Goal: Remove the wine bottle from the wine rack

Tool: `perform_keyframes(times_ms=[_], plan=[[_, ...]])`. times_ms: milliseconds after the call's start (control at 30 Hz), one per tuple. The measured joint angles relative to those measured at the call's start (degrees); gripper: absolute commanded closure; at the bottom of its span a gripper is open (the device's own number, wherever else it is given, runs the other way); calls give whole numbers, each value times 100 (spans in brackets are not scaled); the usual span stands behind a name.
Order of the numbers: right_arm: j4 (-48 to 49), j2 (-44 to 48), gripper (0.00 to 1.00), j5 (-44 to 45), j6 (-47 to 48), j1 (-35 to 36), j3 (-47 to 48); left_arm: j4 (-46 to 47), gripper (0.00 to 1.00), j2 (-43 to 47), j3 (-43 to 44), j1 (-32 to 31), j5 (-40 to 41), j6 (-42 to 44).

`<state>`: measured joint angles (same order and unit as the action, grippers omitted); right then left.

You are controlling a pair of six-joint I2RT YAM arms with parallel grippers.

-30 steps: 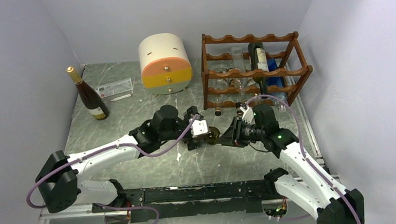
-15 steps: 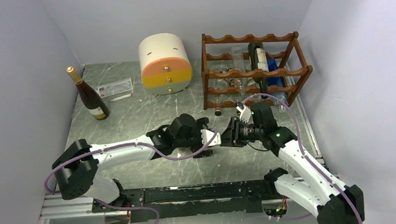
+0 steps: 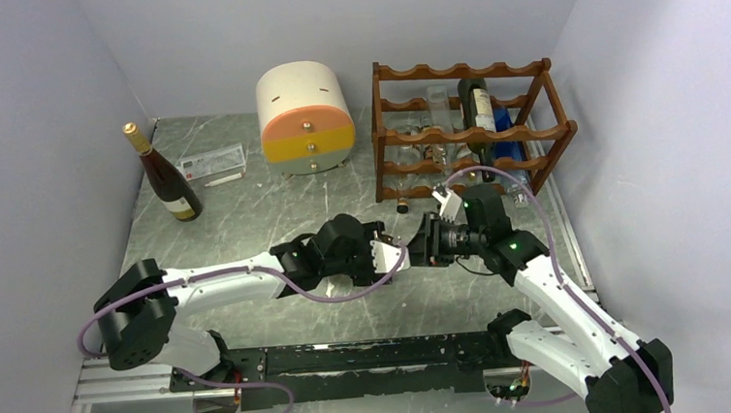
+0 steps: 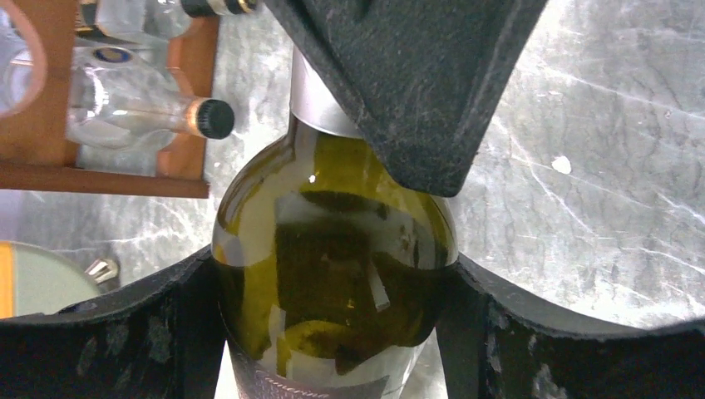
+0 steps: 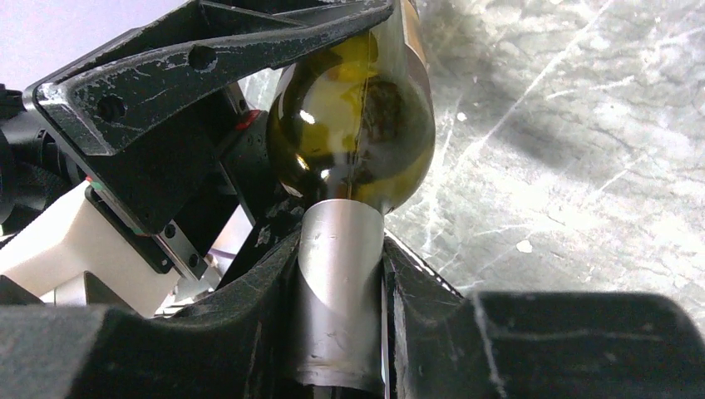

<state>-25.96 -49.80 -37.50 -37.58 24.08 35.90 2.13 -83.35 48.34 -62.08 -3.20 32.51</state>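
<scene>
The wine bottle (image 4: 332, 241), olive-green glass with a silver foil neck (image 5: 341, 283), hangs level above the table in front of the wine rack (image 3: 473, 136). My right gripper (image 5: 341, 249) is shut on the foil neck, a finger pressed on each side. My left gripper (image 4: 332, 262) is shut around the bottle's wide body just below the shoulder, both fingers touching the glass. In the top view the two grippers, left (image 3: 389, 253) and right (image 3: 424, 243), meet nose to nose and hide nearly all of the bottle.
The rack holds a dark bottle (image 3: 476, 106) and several clear ones (image 4: 133, 116). A cream-and-orange drawer unit (image 3: 305, 118) stands left of it. An upright wine bottle (image 3: 163, 177) and a clear plastic box (image 3: 213, 162) stand at the far left.
My left arm has come down a little at the bottle held by my right gripper. Its jaws have closed in from wide open onto the bottle's body. The right gripper kept its hold on the neck.
</scene>
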Motion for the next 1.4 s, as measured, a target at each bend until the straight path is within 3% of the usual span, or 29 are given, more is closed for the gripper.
perform_keyframes(times_ms=[233,333,467,667,933,1167,1400], plan=[[352,90,21,39,20,4,310,-28,92,269,0,11,304,-63],[431,72,9,282,79,-17,590,-20,93,326,-11,15,382,-120],[339,-13,1,678,129,-13,1145,22,93,514,-39,15,531,-155],[2,120,0,1663,332,11,2234,57,93,833,-236,210,638,-289],[-459,774,0,2929,579,11,2636,280,93,1508,-295,1360,557,-914],[-562,688,0,3143,612,11,2597,1222,93,2131,-715,2859,605,-1810],[-568,621,0,3121,566,11,2334,1668,93,2218,-1113,3862,1008,-2522]])
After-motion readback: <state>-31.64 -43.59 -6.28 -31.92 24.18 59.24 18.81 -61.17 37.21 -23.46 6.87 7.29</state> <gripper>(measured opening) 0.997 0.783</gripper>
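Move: The green bottle is gripped by its body in the left hand and by its neck in the right; its middle lies some 9 cm left of the right hand, 3 cm ahead and 6 cm below. The right hand has the rack's dark bottle about 30 cm ahead, 15 cm right. From the left hand, the gold-capped bottle marking the open table stands about 42 cm left and 18 cm ahead, the drawer unit 13 cm left and 32 cm ahead. The green bottle's neck comes free as the right fingers open wide and that hand draws off mainly upward, netting about 15 cm after a higher peak, and also forward and right towards the rack, tipping its fingers up. The left hand keeps its grip on the body, first lifts gently, then swings the bottle left, forward and up towards the gold-capped bottle, some 30 cm in all, turning counter-clockwise about 55 degrees. ##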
